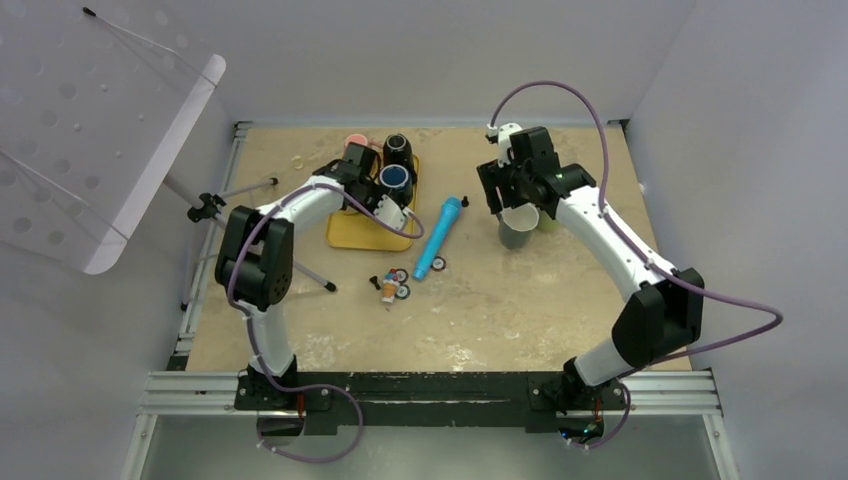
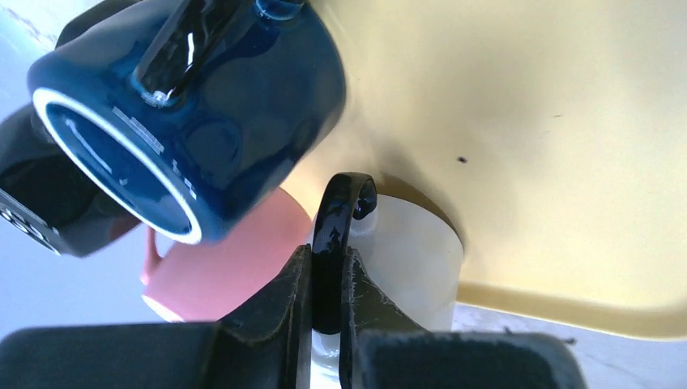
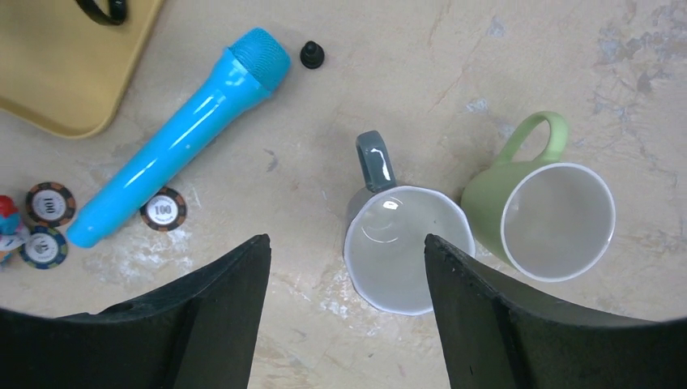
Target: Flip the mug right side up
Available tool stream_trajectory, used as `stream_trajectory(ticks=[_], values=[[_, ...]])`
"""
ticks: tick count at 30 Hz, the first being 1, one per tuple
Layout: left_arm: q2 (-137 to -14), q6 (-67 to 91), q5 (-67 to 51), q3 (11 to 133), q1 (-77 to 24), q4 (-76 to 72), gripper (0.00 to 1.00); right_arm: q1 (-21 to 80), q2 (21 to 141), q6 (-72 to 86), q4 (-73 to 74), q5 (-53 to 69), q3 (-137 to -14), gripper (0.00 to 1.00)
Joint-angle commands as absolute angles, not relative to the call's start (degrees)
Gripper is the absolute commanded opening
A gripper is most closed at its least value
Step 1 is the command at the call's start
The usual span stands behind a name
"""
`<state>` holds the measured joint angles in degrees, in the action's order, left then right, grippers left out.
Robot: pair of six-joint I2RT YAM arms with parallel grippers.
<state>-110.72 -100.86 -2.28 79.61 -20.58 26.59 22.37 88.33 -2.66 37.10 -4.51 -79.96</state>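
Note:
A white mug (image 2: 415, 253) with a black handle (image 2: 342, 212) stands on the yellow tray (image 2: 535, 113). My left gripper (image 2: 326, 271) is shut on that handle, with both fingers pressed against it. The mug's mouth does not show. In the top view the left gripper (image 1: 386, 204) is at the tray's left side, on the white mug (image 1: 394, 214). My right gripper (image 3: 344, 241) is open, with nothing between its fingers, and hovers over a grey mug (image 3: 403, 243) standing mouth up.
On the tray (image 1: 362, 232) are also a blue mug (image 2: 202, 105), a pink mug (image 2: 231, 267) and a black mug (image 1: 397, 148). A green mug (image 3: 544, 209) stands beside the grey one. A blue toy microphone (image 3: 182, 142) and poker chips (image 3: 162, 209) lie mid-table.

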Motion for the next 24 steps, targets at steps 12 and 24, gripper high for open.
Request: stream_trajectory(ticks=[12, 24], values=[[-92.36, -44.78, -22.87, 97.0, -19.48, 39.68, 0.0, 23.9, 70.21, 14.55, -5.45, 32.1, -60.18, 0.9], [-86.6, -11.86, -40.61, 101.82, -19.57, 38.11, 0.0, 31.31, 80.3, 36.91, -43.47, 42.42, -56.39, 0.98]])
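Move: The left hand already grips the white mug's handle; its body, upside down on the tray, is about 5 cm to that hand's left, level fore and aft, its middle a couple of centimetres lower. From the same hand the blue mug is some 5 cm right and 1 ahead, the pink mug 8 ahead and 4 left. From the right hand the white mug is roughly 36 cm left, 9 ahead and 13 below; the grey mug is about 3 right and 2 back, the microphone 15 left and 4 back. Keeping its pinch on the handle, the left hand raises the white mug about 24 cm clear of the tray, drawing it back and then also rightward, while rolling some 80 degrees with its left side dropping to bring the mug's mouth round towards the right hand. The right hand leaves the space over the grey mug empty, rising first and then sweeping about 18 cm left and somewhat back, rolling its left side up and spreading its fingers wider until they come close to the white mug's rim end. ##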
